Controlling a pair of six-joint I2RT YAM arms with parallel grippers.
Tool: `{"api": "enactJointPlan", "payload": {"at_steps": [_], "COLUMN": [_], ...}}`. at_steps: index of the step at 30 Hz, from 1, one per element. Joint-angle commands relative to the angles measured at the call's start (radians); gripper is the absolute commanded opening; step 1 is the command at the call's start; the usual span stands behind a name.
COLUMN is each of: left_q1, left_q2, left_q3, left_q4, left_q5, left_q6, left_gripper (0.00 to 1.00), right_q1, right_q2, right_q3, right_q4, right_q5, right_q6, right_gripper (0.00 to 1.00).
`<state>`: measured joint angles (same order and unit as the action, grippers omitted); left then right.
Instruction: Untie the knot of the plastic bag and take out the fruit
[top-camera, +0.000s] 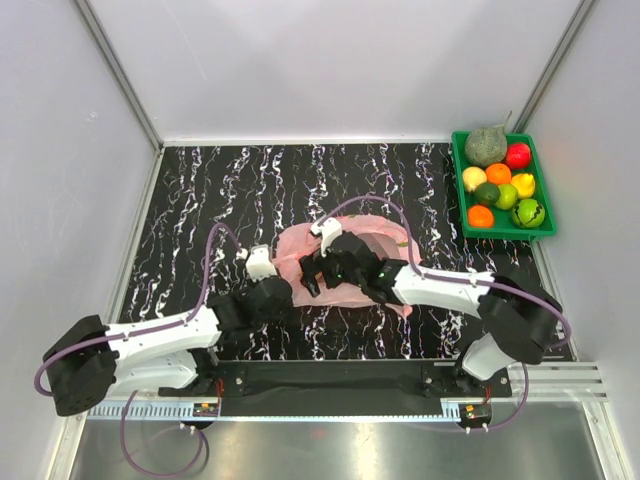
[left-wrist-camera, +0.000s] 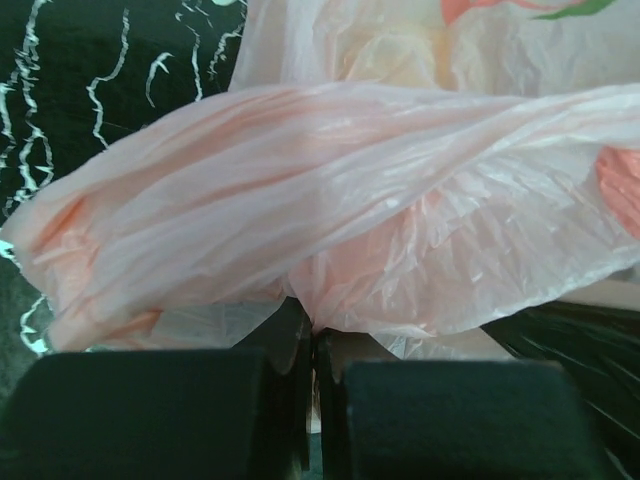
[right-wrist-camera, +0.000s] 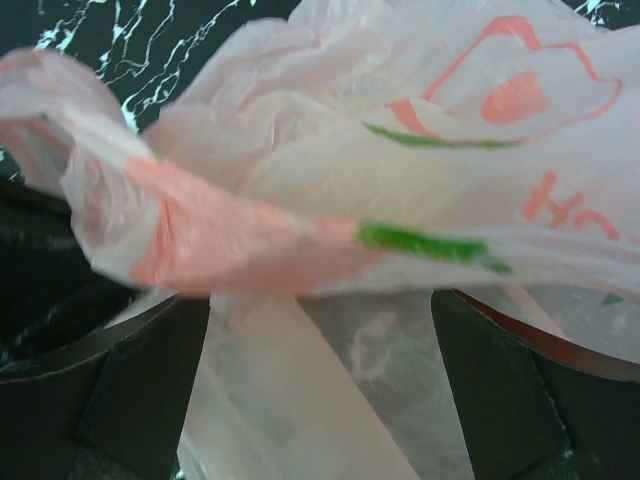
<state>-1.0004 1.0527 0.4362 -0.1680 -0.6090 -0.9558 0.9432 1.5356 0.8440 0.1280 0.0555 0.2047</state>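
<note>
The pink plastic bag (top-camera: 382, 231) lies crumpled in the middle of the marbled table, under both grippers. My left gripper (top-camera: 289, 291) is at the bag's left edge and is shut on a fold of the plastic bag (left-wrist-camera: 330, 200); its fingertips (left-wrist-camera: 300, 335) pinch the thin film. My right gripper (top-camera: 316, 272) hovers over the bag's middle, open, and loose bag film (right-wrist-camera: 330, 150) lies between its wide-apart fingers (right-wrist-camera: 150, 385) without being gripped. The knot is hidden among the folds. Several fruit (top-camera: 503, 193), yellow, green and orange, sit in the green tray (top-camera: 458, 165) at the back right.
The tray also holds a grey-green netted melon (top-camera: 486, 146) and a shiny red fruit (top-camera: 517, 155). White walls close the table at the back and on both sides. Purple cables loop from both arms over the bag area.
</note>
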Motion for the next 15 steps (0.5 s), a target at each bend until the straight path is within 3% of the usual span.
{"api": "enactJointPlan", "payload": {"at_steps": [1, 5, 15], "left_q1": [0.003, 0.003, 0.002], "left_q2": [0.019, 0.032, 0.032], "left_q3": [-0.016, -0.022, -0.03], "left_q4": [0.108, 0.134, 0.148], "left_q5": [0.038, 0.051, 0.052], "left_q6": [0.005, 0.006, 0.011], "left_gripper": [0.0, 0.0, 0.0], "right_q1": [0.029, 0.04, 0.043], "right_q2": [0.063, 0.139, 0.313], "right_q3": [0.082, 0.132, 0.234], "right_q4": [0.084, 0.093, 0.076], "right_q5": [0.095, 0.208, 0.262], "right_q6": [-0.027, -0.062, -0.071], "right_gripper": [1.0, 1.0, 1.0]}}
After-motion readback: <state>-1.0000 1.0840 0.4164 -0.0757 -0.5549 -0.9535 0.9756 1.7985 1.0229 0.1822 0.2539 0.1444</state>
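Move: The right hand, wide open, goes for the yellow fruit still in the plastic bag, about 5 cm ahead, 2 cm left and 5 cm below. The left gripper's pinch on the bag film is some 4 cm back and 4 cm left of the right hand, 3 cm lower; the bag's open middle is roughly 7 cm ahead and 12 cm right, 7 cm lower. From the left hand, the fruit is about 9 cm ahead, 2 cm right, 2 cm below. Reach the open right gripper forward and to the left, sinking as it goes, about 6 cm along in all, down towards the yellow fruit under the folded film; turn the wrist some 10 degrees, partly clockwise, and leave the fingers wide open. Keep the left gripper shut on the bag film and let it ease about 1.5 cm to the right. ##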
